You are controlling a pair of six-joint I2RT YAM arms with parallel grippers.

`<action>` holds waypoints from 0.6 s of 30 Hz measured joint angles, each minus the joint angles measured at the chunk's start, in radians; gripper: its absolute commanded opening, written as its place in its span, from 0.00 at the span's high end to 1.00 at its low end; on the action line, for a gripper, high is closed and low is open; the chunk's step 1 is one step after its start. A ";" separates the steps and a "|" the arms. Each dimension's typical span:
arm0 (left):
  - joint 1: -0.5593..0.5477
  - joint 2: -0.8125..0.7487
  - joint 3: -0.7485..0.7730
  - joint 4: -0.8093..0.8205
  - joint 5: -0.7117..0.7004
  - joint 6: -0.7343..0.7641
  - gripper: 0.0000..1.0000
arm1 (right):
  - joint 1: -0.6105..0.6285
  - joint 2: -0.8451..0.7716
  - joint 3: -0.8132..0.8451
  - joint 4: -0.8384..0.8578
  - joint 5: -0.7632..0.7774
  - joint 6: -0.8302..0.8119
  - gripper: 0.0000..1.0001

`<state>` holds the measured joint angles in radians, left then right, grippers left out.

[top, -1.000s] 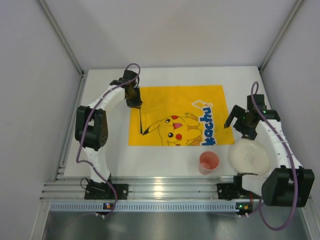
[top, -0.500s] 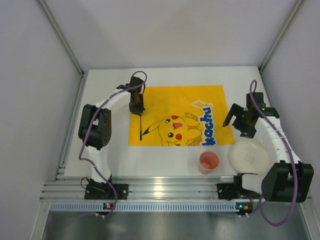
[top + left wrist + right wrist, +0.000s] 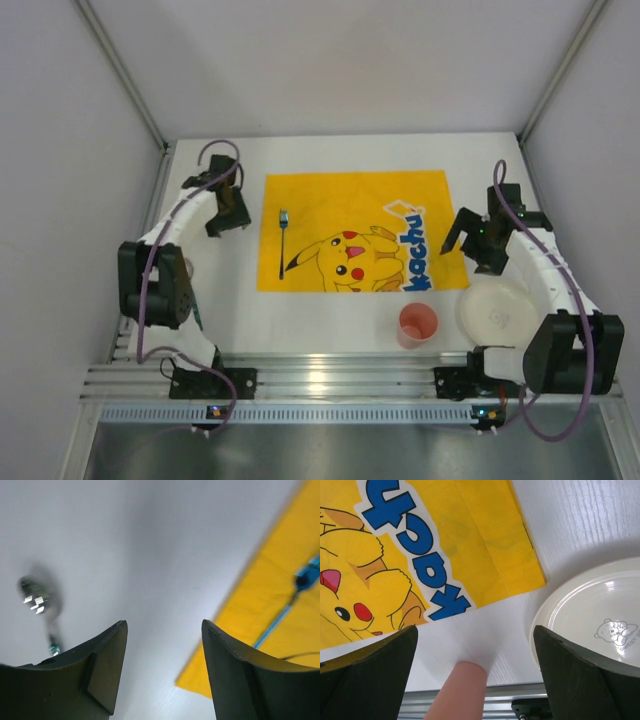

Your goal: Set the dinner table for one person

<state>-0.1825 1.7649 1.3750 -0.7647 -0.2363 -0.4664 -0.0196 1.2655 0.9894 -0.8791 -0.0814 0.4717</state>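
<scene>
On the white dinner table [image 3: 300,320] lies a yellow cartoon mat [image 3: 360,200]. A slim blue-ended utensil [image 3: 283,243] rests on the mat's left part, and also shows in the left wrist view [image 3: 300,582]. My left gripper [image 3: 226,220] hovers over bare table just left of the mat, open and empty [image 3: 164,630]. A silver spoon [image 3: 35,597] lies on the table beyond it. My right gripper [image 3: 478,248] stands open and empty [image 3: 475,627] off the mat's right corner. Below it are a white plate [image 3: 497,312] [image 3: 600,620] and a pink cup [image 3: 418,325] [image 3: 460,690].
A ribbed aluminium rail [image 3: 330,375] runs along the near edge with both arm bases on it. White walls close in the table on the left, right and far sides. The cup stands just left of the plate, near the rail.
My left gripper opened and let go of the blue-ended utensil, which now lies on the mat. The left arm then swung left off the mat. The right arm barely moved.
</scene>
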 measured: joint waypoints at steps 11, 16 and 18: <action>0.463 -0.124 -0.349 -0.099 0.001 -0.038 0.36 | 0.048 0.069 0.018 0.004 -0.027 0.000 0.00; 0.492 -0.115 -0.395 -0.108 0.019 -0.035 0.36 | 0.052 0.086 0.041 0.008 -0.028 0.000 0.00; 0.498 -0.114 -0.396 -0.104 0.023 -0.032 0.44 | 0.052 0.086 0.041 0.007 -0.027 0.000 0.00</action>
<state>0.3157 1.6505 0.9794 -0.8684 -0.2134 -0.4980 0.0326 1.3514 1.0302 -0.8722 -0.1089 0.4713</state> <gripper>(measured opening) 0.643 0.996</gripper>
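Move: The spoon lies back and to the left of the empty left hand, its middle about 18 cm back, 13 cm to the left and some 9 cm below. The fork, already set down, has its middle about 5 cm back and 10 cm to the right of that hand, also about 9 cm below; the yellow placemat under it is centred some 29 cm to the right and 2 cm back. From the right hand the spoon is about 68 cm to the left and 8 cm back. To the spoon the left hand swings, away from the fork: quickly left and back at nearly the same height, then still back while sinking about 7 cm, some 21 cm across the table in all. It turns roughly 30 degrees counter-clockwise and tips to point more steeply down, stopping with its still part-open fingers either side of the spoon's handle near the neck, not closing. ##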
